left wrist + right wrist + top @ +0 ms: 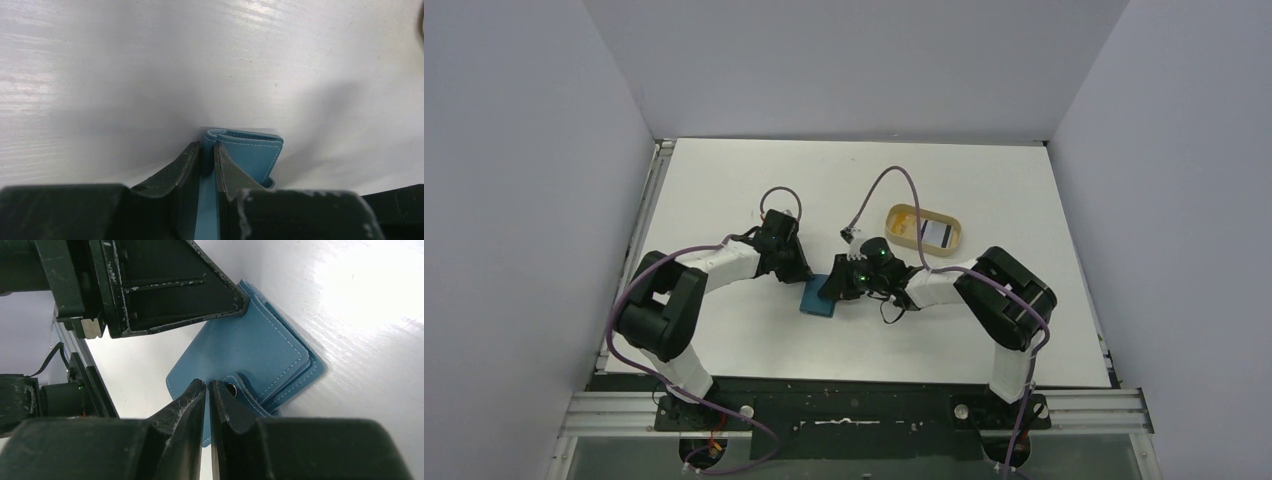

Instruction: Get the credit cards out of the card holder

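Observation:
The teal card holder (816,300) lies folded on the white table between both arms. My left gripper (207,147) is shut on one edge of the card holder (255,155), with a blue strip showing between its fingers. My right gripper (207,385) is shut, and its tips rest against the card holder's cover (250,345) right beside the snap tab (240,387); I see nothing between its fingers. One white credit card with black bands (937,234) lies in the tan tray. Any cards inside the card holder are hidden.
The tan oval tray (904,222) stands behind and to the right of the grippers. The left gripper's black fingers (175,295) fill the upper left of the right wrist view, at the card holder's far corner. Grey walls enclose the table on three sides.

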`<action>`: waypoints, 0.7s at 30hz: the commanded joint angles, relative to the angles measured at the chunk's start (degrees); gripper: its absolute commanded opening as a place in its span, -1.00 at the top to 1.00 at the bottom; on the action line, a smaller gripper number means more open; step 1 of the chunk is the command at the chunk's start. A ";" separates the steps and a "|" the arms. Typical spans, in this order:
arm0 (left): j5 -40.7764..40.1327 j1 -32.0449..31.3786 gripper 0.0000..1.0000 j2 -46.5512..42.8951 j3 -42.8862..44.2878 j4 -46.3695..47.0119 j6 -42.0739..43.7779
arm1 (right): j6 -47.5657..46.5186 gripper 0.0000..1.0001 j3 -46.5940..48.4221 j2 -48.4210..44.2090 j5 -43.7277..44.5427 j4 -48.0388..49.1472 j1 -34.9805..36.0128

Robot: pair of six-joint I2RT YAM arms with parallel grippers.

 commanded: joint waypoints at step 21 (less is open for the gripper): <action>-3.97 -0.11 0.82 -0.98 -2.60 -4.00 1.27 | -0.91 -0.09 -11.64 -16.84 6.29 -5.20 -4.46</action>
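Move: The card holder lies shut under my right fingertips: its middle is about 1 cm back, 1 cm to the left and 2 cm below, with its clasp strap about 2 cm right beneath. The tray with the cards stands some 15 cm farther out and 21 cm to the right. My left hand already pinches the holder by its spine, the holder's middle lying about 4 cm back and 2 cm to the right. I take my right hand off the clasp strap, rising about 6 cm while swinging roughly 5 cm to the right, clear of the card holder, and sinking a touch at the end. Its shut fingers spread to about half open on the way. My left hand keeps its pinch on the spine and all but stays put. ##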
